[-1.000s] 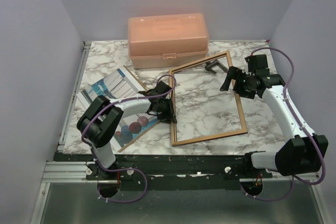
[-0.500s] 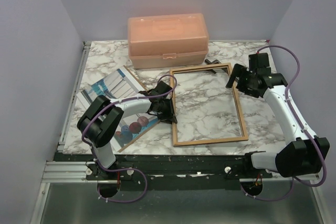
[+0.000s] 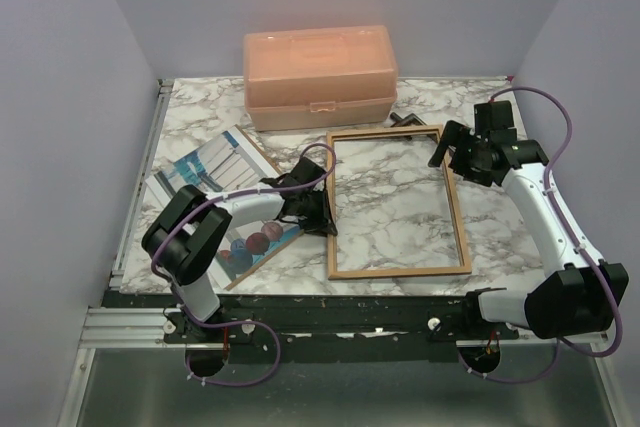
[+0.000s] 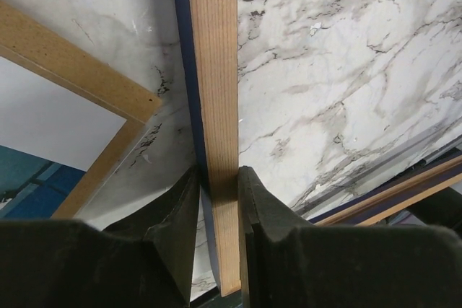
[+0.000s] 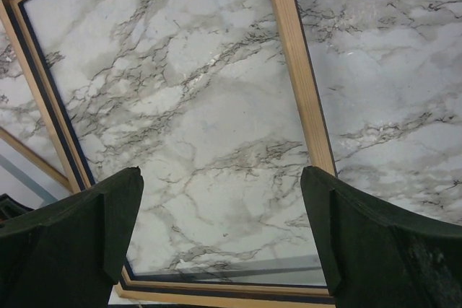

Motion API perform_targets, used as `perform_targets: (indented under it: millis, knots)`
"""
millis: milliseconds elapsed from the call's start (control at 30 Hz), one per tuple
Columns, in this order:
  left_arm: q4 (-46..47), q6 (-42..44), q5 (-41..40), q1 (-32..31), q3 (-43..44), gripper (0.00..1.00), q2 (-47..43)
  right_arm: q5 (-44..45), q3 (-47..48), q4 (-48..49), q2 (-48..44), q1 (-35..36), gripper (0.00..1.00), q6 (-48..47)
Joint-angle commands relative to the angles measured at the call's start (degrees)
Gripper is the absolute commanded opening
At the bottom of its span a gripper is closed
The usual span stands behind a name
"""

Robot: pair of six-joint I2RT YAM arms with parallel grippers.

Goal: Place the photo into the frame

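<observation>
The frame (image 3: 400,270) lies flat on the marble table, tan wood back up. My left gripper (image 3: 321,218) is shut on its left rail; in the left wrist view the rail (image 4: 215,70) runs up from between the fingers (image 4: 180,207), with the navy front edge showing beside it. The photo (image 3: 208,175) lies face up to the left on a brown backing board (image 3: 266,158), partly under my left arm. My right gripper (image 3: 447,150) hovers open over the frame's far right corner; in the right wrist view the frame's rail (image 5: 299,84) passes under the right gripper (image 5: 220,196), which holds nothing.
A peach plastic box (image 3: 320,75) stands at the back of the table. A small dark piece (image 3: 404,119) lies just behind the frame's far rail. Lilac walls close in both sides.
The frame's far end, skewed and raised near my right gripper a second ago, has swung round and now lies square and flat. The left gripper kept its grip.
</observation>
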Motion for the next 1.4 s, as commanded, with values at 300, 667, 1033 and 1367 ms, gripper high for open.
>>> perform_targets:
  millis: [300,667,1033,1367]
  knots:
    - [-3.5,4.6,-2.1,-1.7,-8.0,0.00,-1.7,-5.5,-1.4,2.3,0.0,-0.2,1.00,1.4]
    - [-14.5,7.3,-5.7,-2.8,-4.8,0.00,-4.9,-6.4,-1.7,2.5,-0.1,-0.2,1.00,0.9]
    - [-18.2,2.7,-9.3,-2.3,-3.3,0.00,-5.3,-7.2,-2.5,3.1,-0.2,-0.2,1.00,0.9]
    - [-13.9,-2.6,-8.6,-1.3,-1.1,0.00,-3.3,-8.1,-2.1,3.0,-0.2,-0.2,1.00,0.9]
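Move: My left fingers still grip the left rail of the frame, which lies with its wooden side up; its middle is about 7 cm ahead and 16 cm to my right. The front edge of the table is some 16 cm straight back. The photo's middle is roughly 24 cm to my left and 7 cm ahead, a couple of centimetres lower. From my right hand, the table's front edge is about 25 cm back and 17 cm below. Keeping the left rail pinched and staying low, I draw the frame about 4 cm back towards the table's front edge with my left hand, then swing left towards the photo by some 3.5 cm, tipping the fingers about 10 degrees steeper. My empty right hand, wide open above the frame, drifts about 2 cm left. ##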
